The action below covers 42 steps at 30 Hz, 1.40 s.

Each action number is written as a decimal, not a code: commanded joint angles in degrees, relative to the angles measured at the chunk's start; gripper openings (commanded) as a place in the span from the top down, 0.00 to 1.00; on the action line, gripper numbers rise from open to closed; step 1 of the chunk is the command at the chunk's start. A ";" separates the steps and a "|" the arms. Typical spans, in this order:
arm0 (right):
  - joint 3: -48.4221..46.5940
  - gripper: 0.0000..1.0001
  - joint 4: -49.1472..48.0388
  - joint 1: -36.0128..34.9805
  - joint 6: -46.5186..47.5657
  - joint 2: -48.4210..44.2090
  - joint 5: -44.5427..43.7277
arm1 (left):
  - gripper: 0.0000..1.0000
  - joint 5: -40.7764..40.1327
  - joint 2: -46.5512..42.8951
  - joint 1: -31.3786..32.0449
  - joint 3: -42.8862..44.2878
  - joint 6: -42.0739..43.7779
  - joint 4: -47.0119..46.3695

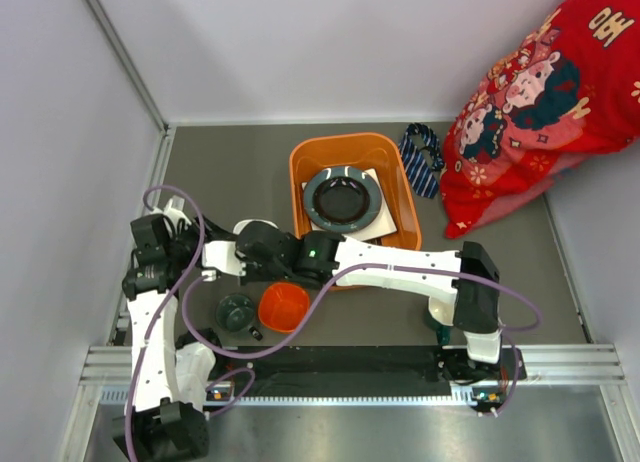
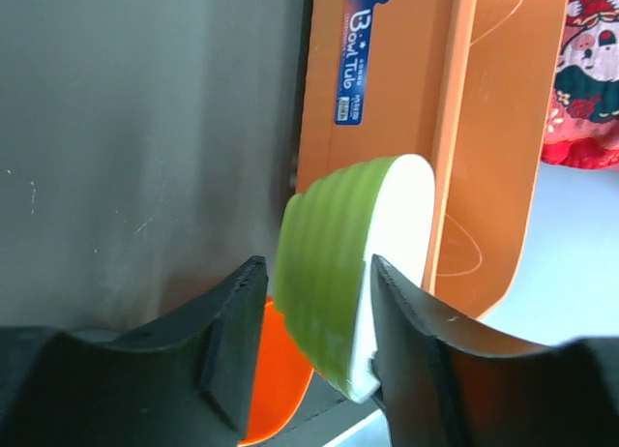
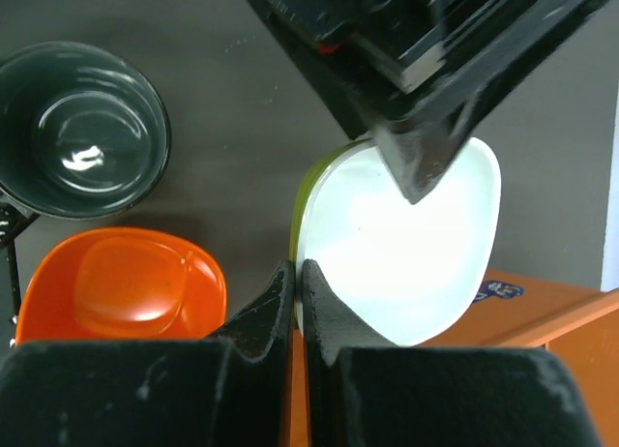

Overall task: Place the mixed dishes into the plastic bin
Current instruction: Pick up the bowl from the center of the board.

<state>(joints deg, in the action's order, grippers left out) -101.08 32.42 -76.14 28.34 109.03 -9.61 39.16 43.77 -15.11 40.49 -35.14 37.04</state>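
Observation:
A green ribbed bowl, white inside (image 2: pixel 338 273), is held tipped on its side just left of the orange plastic bin (image 1: pixel 300 172). My right gripper (image 3: pixel 298 271) is shut on its thin rim. My left gripper (image 2: pixel 317 273) straddles the bowl's wall. One of its fingers (image 2: pixel 406 321) rests against the white inside, and the other stands a little off the green outside. Inside the bin lie a white square plate (image 1: pixel 385 222) and, on top of it, a round blue-grey plate (image 1: pixel 342 197). An orange bowl (image 1: pixel 283 307) and a dark teal cup (image 1: pixel 237 312) sit on the table near the arms.
A striped blue necktie (image 1: pixel 420 160) lies right of the bin. A red patterned cloth (image 1: pixel 540 92) bundle sits at the far right. Grey walls close the left and back. The bin's labelled side wall (image 2: pixel 387 79) is close to the held bowl.

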 commanded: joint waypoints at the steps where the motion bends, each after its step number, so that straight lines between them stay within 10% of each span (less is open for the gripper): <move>1: -4.48 1.00 -1.93 -1.03 0.40 -2.86 1.08 | 0.51 0.22 0.09 0.35 -1.03 1.30 -1.53; 16: -4.66 1.00 -0.87 -1.12 0.14 -3.83 2.75 | 1.00 0.13 1.58 0.79 -1.03 1.39 -2.76; 22: -5.10 0.97 0.01 -1.03 0.05 -3.39 3.37 | 1.00 -0.31 1.58 0.79 -1.11 1.21 -2.85; 29: -3.52 0.50 -1.57 -1.03 -1.35 -5.31 3.72 | 1.00 -0.22 2.11 0.70 -1.03 1.03 -3.29; 42: 8.34 0.43 -0.70 -2.78 -14.52 -17.71 11.89 | 1.00 -1.54 4.48 1.05 -3.31 -1.95 -9.35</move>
<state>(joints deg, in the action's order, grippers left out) -96.88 32.45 -76.51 20.60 97.08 -1.78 37.63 46.83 -14.15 37.34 -35.31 33.67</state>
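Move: The green bowl, still pinched by the right fingers, stands upright on edge between the open left fingers; its middle is about 3 cm ahead and 2 cm right of the left hand, and some 4 cm ahead and 3 cm left of the right. From the left hand, the orange bowl is roughly 12 cm back and 9 cm right, the green mug 13 cm back and 2 cm left, both 16 cm below; the bin's middle is 8 cm ahead, 24 cm right and 11 cm below. Left hand sinks some 2 cm, pinching the bowl's rim; right hand opens, then retreats up, back and right. ##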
